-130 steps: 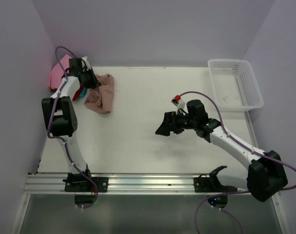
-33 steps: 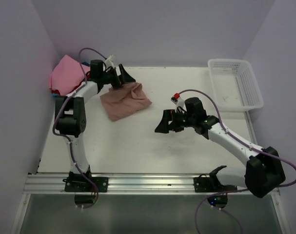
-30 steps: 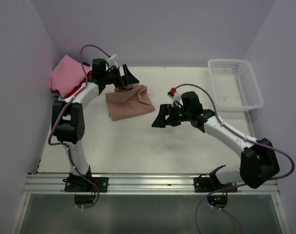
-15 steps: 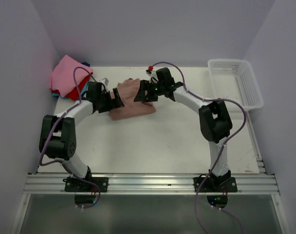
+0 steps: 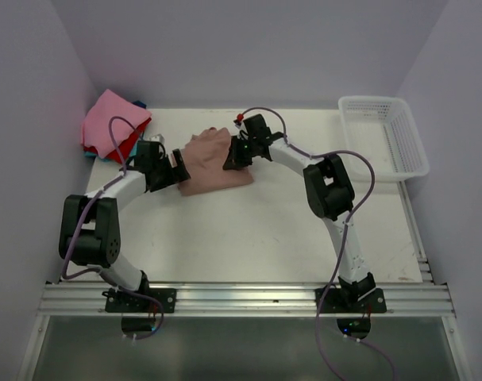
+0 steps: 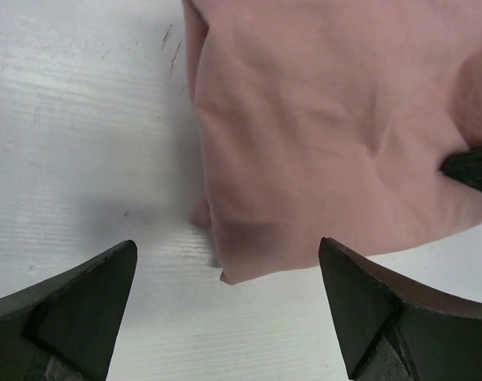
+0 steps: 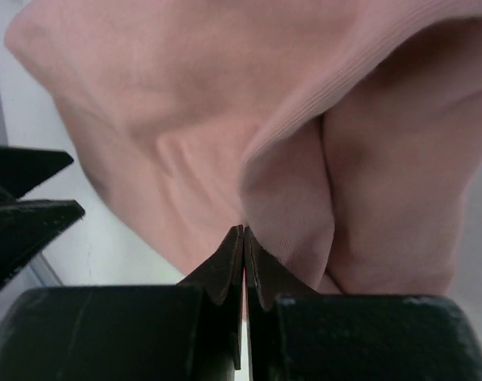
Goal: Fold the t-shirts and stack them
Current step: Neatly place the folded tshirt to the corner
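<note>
The dusty-pink t-shirt lies rumpled on the white table, back of centre. My right gripper is at its right side, shut with its tips pinching a fold of the cloth; a ridge of pink fabric rises from them. My left gripper stands open at the shirt's left edge, low over the table. The shirt's near corner lies between its fingertips without touching them. A stack of folded t-shirts, bright pink on top with red and blue edges, sits at the back left corner.
A white lattice basket stands at the back right by the wall. The right gripper's dark tip shows at the right edge of the left wrist view. Purple walls close in both sides.
The right arm swung across from mid-table to the shirt and its jaws shut on the cloth. The left arm let go of the shirt and drew back to its left edge, staying open.
</note>
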Motion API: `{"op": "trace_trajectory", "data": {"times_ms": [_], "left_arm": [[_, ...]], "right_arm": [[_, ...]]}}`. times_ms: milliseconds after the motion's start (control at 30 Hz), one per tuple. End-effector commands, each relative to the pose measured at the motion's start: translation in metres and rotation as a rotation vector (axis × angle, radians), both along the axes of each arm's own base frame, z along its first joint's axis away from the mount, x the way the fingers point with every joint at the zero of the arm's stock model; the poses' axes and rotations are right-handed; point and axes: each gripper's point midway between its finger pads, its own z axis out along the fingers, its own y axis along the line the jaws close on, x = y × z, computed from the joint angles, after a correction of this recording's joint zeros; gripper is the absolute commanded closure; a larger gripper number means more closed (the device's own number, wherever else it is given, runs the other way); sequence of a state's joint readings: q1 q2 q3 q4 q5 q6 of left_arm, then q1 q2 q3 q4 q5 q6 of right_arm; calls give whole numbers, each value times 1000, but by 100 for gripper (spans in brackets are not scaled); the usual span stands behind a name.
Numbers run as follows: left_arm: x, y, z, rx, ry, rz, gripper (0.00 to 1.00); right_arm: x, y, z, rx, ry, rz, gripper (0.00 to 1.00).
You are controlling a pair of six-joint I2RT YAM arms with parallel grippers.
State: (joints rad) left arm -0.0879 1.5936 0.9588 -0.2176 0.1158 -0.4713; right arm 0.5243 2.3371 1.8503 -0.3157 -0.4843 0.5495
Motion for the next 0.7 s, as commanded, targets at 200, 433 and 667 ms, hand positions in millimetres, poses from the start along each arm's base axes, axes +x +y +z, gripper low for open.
{"op": "trace_trajectory", "data": {"times_ms": [200, 433, 667], "left_arm": [[6, 1, -42, -33, -4, 24, 0], [45, -18, -48, -110, -116, -40, 0], [54, -79, -77, -369, -28, -253, 0]], "right_arm": [[42, -17, -35, -184, -24, -110, 100], [34, -23, -58, -218, -1, -90, 100], [34, -24, -54, -214, -8, -75, 100]]}}
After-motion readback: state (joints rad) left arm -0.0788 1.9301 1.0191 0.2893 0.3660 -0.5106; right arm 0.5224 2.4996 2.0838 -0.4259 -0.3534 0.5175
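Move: The t-shirt being placed has its middle about 11 cm ahead of the left gripper, 11 cm to its right and 4 cm lower; its near left corner lies almost beneath that gripper, some 2 cm ahead. The stack of folded shirts sits roughly 20 cm ahead and 22 cm left of the left gripper, about 1 cm lower. From the right gripper, already shut over the cloth, the t-shirt's middle is about 6 cm ahead, 4 cm left and 3 cm down. Dip the left gripper about 4 cm to the t-shirt's near left corner, drawing slightly back, then drive it low and wide open some 10 cm forward, veering right towards the shirt's middle, so its left finger slides under the cloth while the wrist swings its fingertips upwards and clockwise. Meanwhile push the shut right fingers about 4 cm forward and 3 cm down into the shirt's fold, and hold them there. ##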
